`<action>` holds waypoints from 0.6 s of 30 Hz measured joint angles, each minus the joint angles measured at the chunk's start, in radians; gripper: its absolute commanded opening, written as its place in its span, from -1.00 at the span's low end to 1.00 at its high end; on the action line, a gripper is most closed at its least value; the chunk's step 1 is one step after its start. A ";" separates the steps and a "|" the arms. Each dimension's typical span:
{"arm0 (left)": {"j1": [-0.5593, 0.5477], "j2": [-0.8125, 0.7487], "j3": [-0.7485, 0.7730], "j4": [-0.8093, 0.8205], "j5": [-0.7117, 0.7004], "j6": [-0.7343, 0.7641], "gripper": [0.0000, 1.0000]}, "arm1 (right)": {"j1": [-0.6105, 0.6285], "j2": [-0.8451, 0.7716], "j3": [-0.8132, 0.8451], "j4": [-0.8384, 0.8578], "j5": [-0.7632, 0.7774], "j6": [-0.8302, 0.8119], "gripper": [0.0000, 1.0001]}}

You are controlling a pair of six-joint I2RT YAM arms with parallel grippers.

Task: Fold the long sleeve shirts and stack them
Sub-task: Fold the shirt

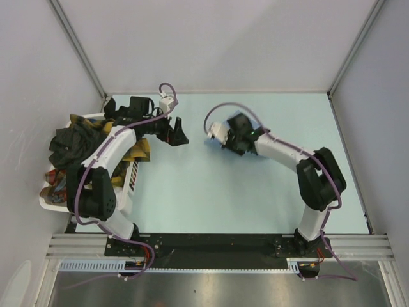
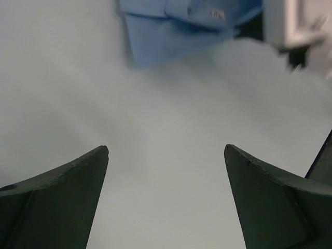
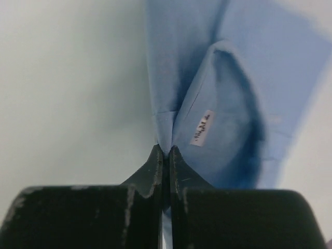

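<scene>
A light blue shirt with a collar and a small white label fills the upper right of the right wrist view. My right gripper is shut on a fold of its cloth near the collar. In the left wrist view the same blue shirt shows at the top edge, beyond my left gripper, which is open with only bare table between its fingers. From above, the left gripper and right gripper face each other at mid-table, and I cannot make the blue shirt out there. Dark, yellow plaid and red plaid shirts lie heaped at the left.
A white slatted basket at the table's left edge holds the heaped shirts, and the left arm reaches over it. Grey walls close the table at the back and both sides. The right wrist's white camera housing shows in the left wrist view.
</scene>
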 measured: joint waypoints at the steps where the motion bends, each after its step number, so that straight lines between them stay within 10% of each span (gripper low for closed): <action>1: 0.004 -0.008 -0.008 0.000 -0.002 -0.002 0.99 | 0.044 0.003 -0.060 0.012 0.033 0.009 -1.00; 6: 0.018 -0.051 -0.061 0.017 -0.013 -0.027 0.99 | 0.180 0.016 -0.143 0.026 0.135 0.102 -0.87; 9: 0.023 -0.103 -0.150 0.073 -0.038 -0.089 0.99 | 0.217 0.022 -0.113 0.037 0.143 0.179 0.35; 18: 0.034 -0.240 -0.379 0.223 -0.056 -0.311 0.91 | 0.124 0.004 0.113 -0.102 -0.320 0.313 0.55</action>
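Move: Still pinching the blue shirt by its label-side edge, the right hand has the landing spot for that edge about 7 cm back, 4 cm to its left and 8 cm below. The shirt's loose body spreads roughly 3 cm ahead, 3 cm to the right and 6 cm below; the open left gripper is about 20 cm to the left, level with it and some 5 cm higher. From the left hand, that landing spot is about 16 cm right, 6 cm back and 14 cm down. Swinging the pinched shirt back and down by some 6 cm each way, the right hand brings the edge in over the bare table, then sweeps left with its fingers spreading to let go. It carries on left to about 10 cm in all, rises clear and tilts roughly 25 degrees. The open left hand draws back about 5 cm and sinks slightly, turning counter-clockwise. ##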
